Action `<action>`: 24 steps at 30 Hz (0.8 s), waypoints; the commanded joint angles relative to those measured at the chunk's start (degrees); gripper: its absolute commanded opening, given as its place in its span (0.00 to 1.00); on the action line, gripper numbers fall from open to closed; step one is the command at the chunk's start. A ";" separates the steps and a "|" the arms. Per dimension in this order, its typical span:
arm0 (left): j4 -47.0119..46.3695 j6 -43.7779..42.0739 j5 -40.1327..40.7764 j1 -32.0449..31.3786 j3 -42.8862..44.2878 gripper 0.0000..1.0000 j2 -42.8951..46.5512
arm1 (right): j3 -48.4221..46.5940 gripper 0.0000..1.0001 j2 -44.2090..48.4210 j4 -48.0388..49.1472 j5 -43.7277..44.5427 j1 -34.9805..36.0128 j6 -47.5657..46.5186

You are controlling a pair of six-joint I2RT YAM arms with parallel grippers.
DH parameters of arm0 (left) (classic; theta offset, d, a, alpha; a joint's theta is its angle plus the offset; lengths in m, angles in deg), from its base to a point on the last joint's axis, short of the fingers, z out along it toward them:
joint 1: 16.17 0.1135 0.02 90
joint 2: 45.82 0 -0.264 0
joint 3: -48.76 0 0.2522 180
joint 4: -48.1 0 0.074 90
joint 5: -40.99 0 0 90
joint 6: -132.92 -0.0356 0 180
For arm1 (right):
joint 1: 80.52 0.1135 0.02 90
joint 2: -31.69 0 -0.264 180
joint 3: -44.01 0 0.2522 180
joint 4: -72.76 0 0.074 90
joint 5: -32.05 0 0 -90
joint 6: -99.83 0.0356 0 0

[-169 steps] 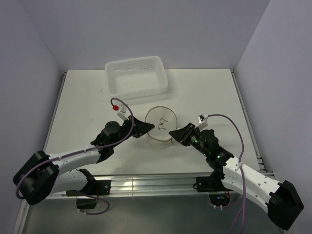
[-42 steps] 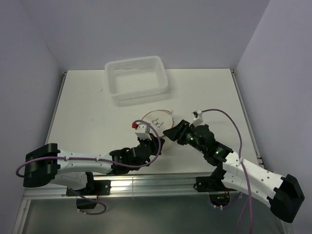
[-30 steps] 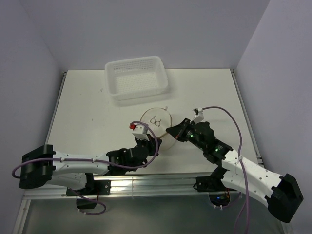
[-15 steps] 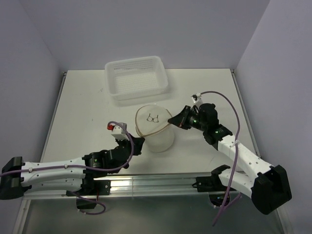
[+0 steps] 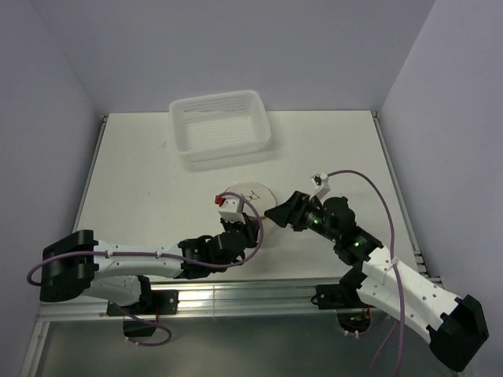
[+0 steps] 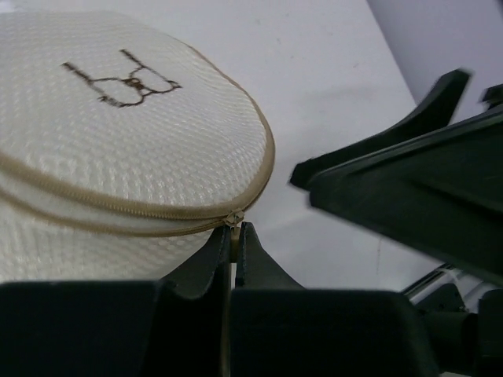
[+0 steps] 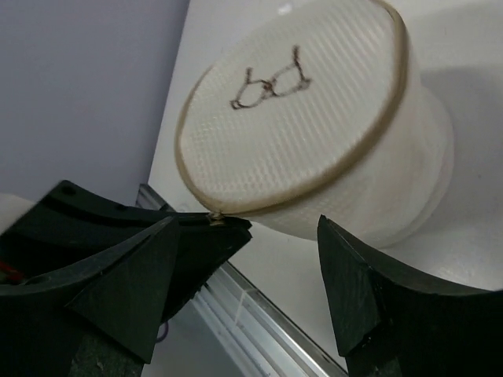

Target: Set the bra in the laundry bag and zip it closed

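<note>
The laundry bag [image 5: 246,196] stands up like a drum on the table, its round bra-drawing face raised and tilted, also seen in the left wrist view [image 6: 118,133] and the right wrist view [image 7: 299,118]. Its beige zipper runs shut round the rim to the zipper pull [image 6: 233,220]. My left gripper [image 6: 234,232] is shut on that pull at the bag's near right edge [image 5: 254,228]. My right gripper [image 7: 248,228] stands open just right of the bag [image 5: 273,212], holding nothing and not touching the bag. The bra is hidden.
A white perforated basket [image 5: 222,126] stands at the back of the table, beyond the bag. The two grippers' fingers are close together by the bag's near edge. The table's metal front rail [image 7: 251,306] runs just below them.
My right gripper has opened and let go of the bag's rim. The left gripper has carried the zipper pull to the right round the rim, and still holds the bag's rim up.
</note>
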 commanded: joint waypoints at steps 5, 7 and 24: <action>-8.46 -2.15 -3.86 -0.42 3.13 0.00 -1.28 | 1.27 0.77 -1.13 2.73 7.21 3.25 4.95; -8.63 -1.28 -4.21 -0.50 2.26 0.00 -0.76 | 0.66 0.77 -2.53 4.39 7.39 3.25 5.39; -4.77 -4.86 -2.37 -0.86 -1.69 0.00 2.75 | -2.76 0.00 -6.14 5.03 10.29 1.85 2.93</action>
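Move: Just ahead of the open right fingers runs the laundry bag's zip edge: the stretch to catch is about 2 cm ahead, 2 cm left and 3 cm lower. The bag's lid with the bra drawing is centred some 5 cm ahead, 5 cm left and 4 cm below; the basket sits about 28 cm ahead, 14 cm left. From the left hand, still pinching the zip's end, that stretch is 4 cm ahead, 2 cm right, about level. Dipping about 2.5 cm, the open right gripper first eases back a touch, then pushes some 2 cm forward onto the zip edge and shuts, pinching the rim just beyond the left fingertips as it rises slightly. Meanwhile the left hand, its grip on the zip's end kept, shifts about 2 cm right and a little up, turning some 5 degrees clockwise. ##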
